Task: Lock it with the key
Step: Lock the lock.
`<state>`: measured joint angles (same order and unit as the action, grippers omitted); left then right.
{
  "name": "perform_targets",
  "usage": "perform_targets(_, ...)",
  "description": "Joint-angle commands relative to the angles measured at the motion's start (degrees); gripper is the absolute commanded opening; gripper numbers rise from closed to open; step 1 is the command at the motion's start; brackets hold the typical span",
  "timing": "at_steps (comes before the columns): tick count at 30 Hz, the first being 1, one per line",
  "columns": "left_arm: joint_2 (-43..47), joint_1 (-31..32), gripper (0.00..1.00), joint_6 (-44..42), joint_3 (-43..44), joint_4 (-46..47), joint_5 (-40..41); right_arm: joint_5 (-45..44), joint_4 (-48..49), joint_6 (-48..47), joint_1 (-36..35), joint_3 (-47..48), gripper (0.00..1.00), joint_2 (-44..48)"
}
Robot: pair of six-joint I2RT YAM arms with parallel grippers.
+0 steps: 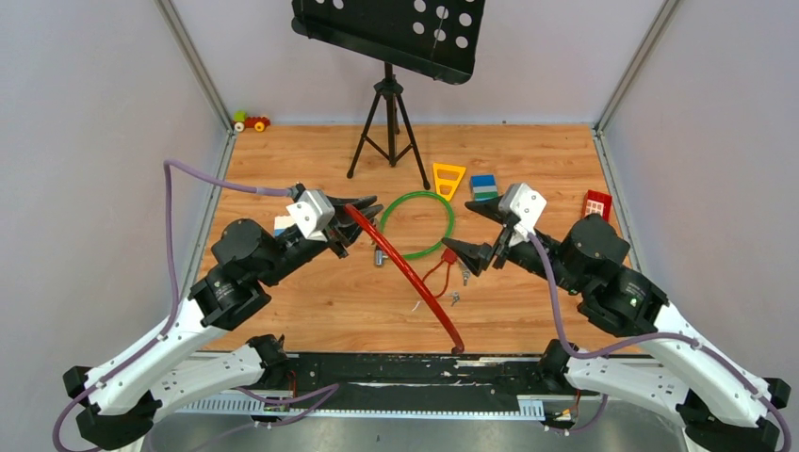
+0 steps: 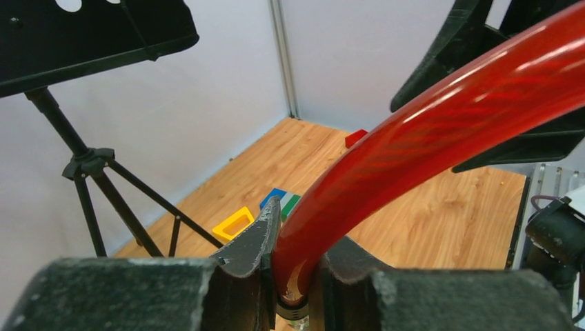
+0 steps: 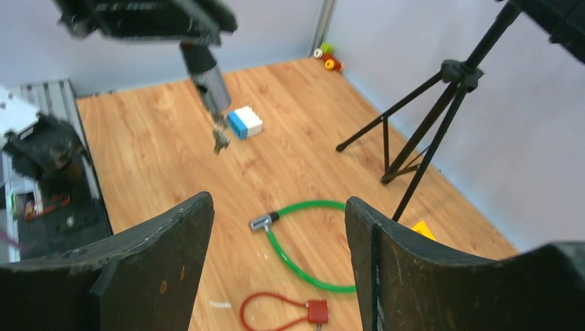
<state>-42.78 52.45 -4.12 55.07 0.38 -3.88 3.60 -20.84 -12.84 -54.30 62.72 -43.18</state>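
My left gripper (image 1: 363,215) (image 2: 296,276) is shut on a thick red cable (image 1: 415,278) (image 2: 428,131) and holds one end off the table; the other end sticks up in the air toward the front. In the right wrist view, the cable's grey lock cylinder (image 3: 209,81) hangs below that gripper with a small metal piece (image 3: 220,140) dangling from it. A tiny silvery key (image 1: 455,298) lies on the wood. My right gripper (image 1: 471,233) (image 3: 276,207) hovers open and empty above a small red padlock (image 1: 448,255) (image 3: 317,310).
A green cable loop (image 1: 417,224) (image 3: 303,262) lies mid-table. Behind it stand a black tripod stand (image 1: 388,122), a yellow triangle (image 1: 448,177) and a blue-green block (image 1: 484,185). A red brick (image 1: 595,202) is at the right, a toy car (image 1: 251,121) at the far left corner.
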Motion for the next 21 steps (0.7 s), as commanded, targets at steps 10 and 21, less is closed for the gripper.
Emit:
perform_targets(10, 1.72, -0.76, 0.00, -4.01, 6.34, -0.12, 3.28, 13.97, -30.92, -6.77, -0.10, 10.96, 0.71, 5.47)
perform_targets(21, 1.35, -1.12, 0.00, -4.35, 7.43, -2.16, 3.73, 32.97, -25.39, -7.08, -0.10, 5.49, 0.70, 4.63)
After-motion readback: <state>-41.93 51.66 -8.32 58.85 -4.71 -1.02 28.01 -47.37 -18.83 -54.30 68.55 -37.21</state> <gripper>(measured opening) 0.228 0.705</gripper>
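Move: The red cable's free end hangs about 18 cm back from the open right hand, level sideways and roughly 5 cm lower. The lock body with its keys, under the left fingers, is some 13 cm to the right hand's left, level fore and aft and 2 cm lower. On the table 38 cm below, the red key tag lies 11 cm ahead and 6 cm left of the right hand. From the left hand, the free end is about 20 cm back, 13 cm right and 8 cm down. Back towards its own base goes the empty right hand, about 10 cm, towards the hanging free end of the red cable, first edging right, then sinking some 4 cm late on. Its wrist turns roughly 25 degrees counter-clockwise so the open fingers point more to the left. The left hand keeps its grip on the cable beside the lock body, shifting only about 2 cm left and slightly up. ##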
